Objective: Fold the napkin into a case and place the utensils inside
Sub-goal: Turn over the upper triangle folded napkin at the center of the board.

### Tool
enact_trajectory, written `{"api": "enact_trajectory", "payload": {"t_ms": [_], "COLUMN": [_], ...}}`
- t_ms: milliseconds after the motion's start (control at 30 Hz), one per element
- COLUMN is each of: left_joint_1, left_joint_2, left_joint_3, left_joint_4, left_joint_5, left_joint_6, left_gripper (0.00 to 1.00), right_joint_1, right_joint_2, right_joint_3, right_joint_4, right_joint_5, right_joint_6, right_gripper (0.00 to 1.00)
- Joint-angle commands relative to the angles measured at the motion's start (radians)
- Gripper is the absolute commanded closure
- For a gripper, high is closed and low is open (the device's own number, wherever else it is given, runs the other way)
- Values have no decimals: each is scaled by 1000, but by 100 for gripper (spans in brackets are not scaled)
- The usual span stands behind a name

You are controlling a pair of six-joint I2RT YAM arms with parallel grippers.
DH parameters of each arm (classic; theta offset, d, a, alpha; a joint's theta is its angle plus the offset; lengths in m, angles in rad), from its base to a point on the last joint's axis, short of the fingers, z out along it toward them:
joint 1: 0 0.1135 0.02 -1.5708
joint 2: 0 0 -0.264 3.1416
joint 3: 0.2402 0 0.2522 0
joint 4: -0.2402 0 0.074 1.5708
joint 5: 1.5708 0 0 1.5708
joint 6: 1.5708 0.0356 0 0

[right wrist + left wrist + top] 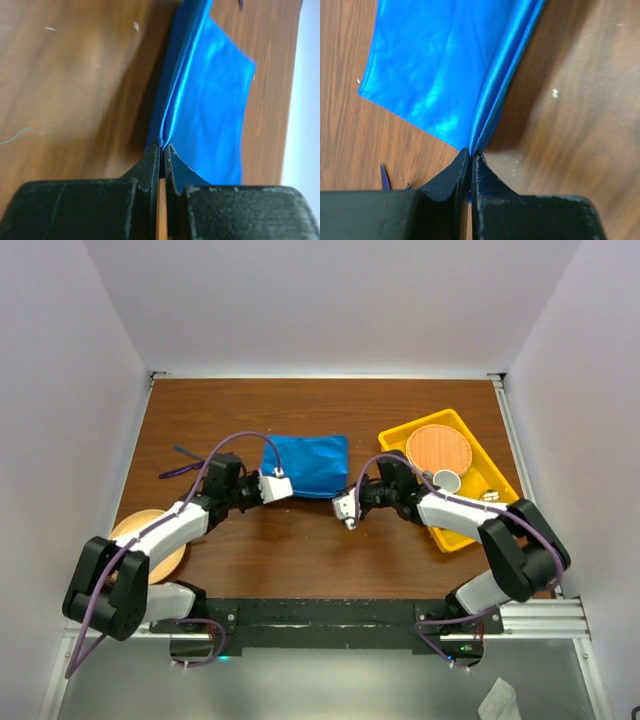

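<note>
The blue napkin (308, 462) lies folded on the wooden table, its near edge lifted. My left gripper (289, 490) is shut on the napkin's near left corner, and my right gripper (341, 502) is shut on its near right corner. In the left wrist view the jaws (470, 151) pinch a doubled fold of the cloth (435, 65). In the right wrist view the jaws (162, 146) pinch the same kind of fold (215, 85). The thin blue and purple utensils (181, 462) lie on the table to the left of the napkin. One tip shows in the left wrist view (384, 176).
A yellow tray (452, 540) at the right holds an orange round mat (438, 448), a small cup (446, 480) and gold cutlery (490, 496). A wooden plate (133, 526) sits at the near left, partly under my left arm.
</note>
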Motion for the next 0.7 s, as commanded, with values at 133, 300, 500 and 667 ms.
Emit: {"api": "enact_trajectory", "payload": {"t_ms": [133, 300, 500, 667], "left_joint_1": [-48, -66, -89, -112], "left_joint_2": [-57, -93, -109, -116], "left_joint_3": [-32, -67, -84, -96], "left_joint_4": [-126, -201, -272, -307], "left_joint_5": [33, 40, 62, 69], "left_joint_6": [-18, 9, 32, 43], "left_gripper": [100, 100, 100, 100], "right_joint_1": [72, 110, 164, 201], "right_joint_2": [-97, -100, -92, -95], "right_joint_3": [-35, -17, -4, 0], "right_joint_4": [-237, -347, -419, -482], "right_joint_5": [-20, 5, 28, 43], "right_joint_6": [-247, -253, -238, -230], "right_gripper": [100, 100, 100, 100]}}
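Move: Both hands already pinch the napkin's near corners. The bare board where this edge will be laid is about 9 cm back and 5 cm below the left hand, and 10 back and 5 below the right. The napkin's middle is 7 cm ahead and 9 right of the left hand, 7 ahead and 8 left of the right. The plate lies 26 cm left and 10 back of the left hand, the yellow tray 26 right and 4 ahead of the right hand. Both hands keep their pinch and draw the napkin's edge back about 9 cm, sinking 4 towards the board. ##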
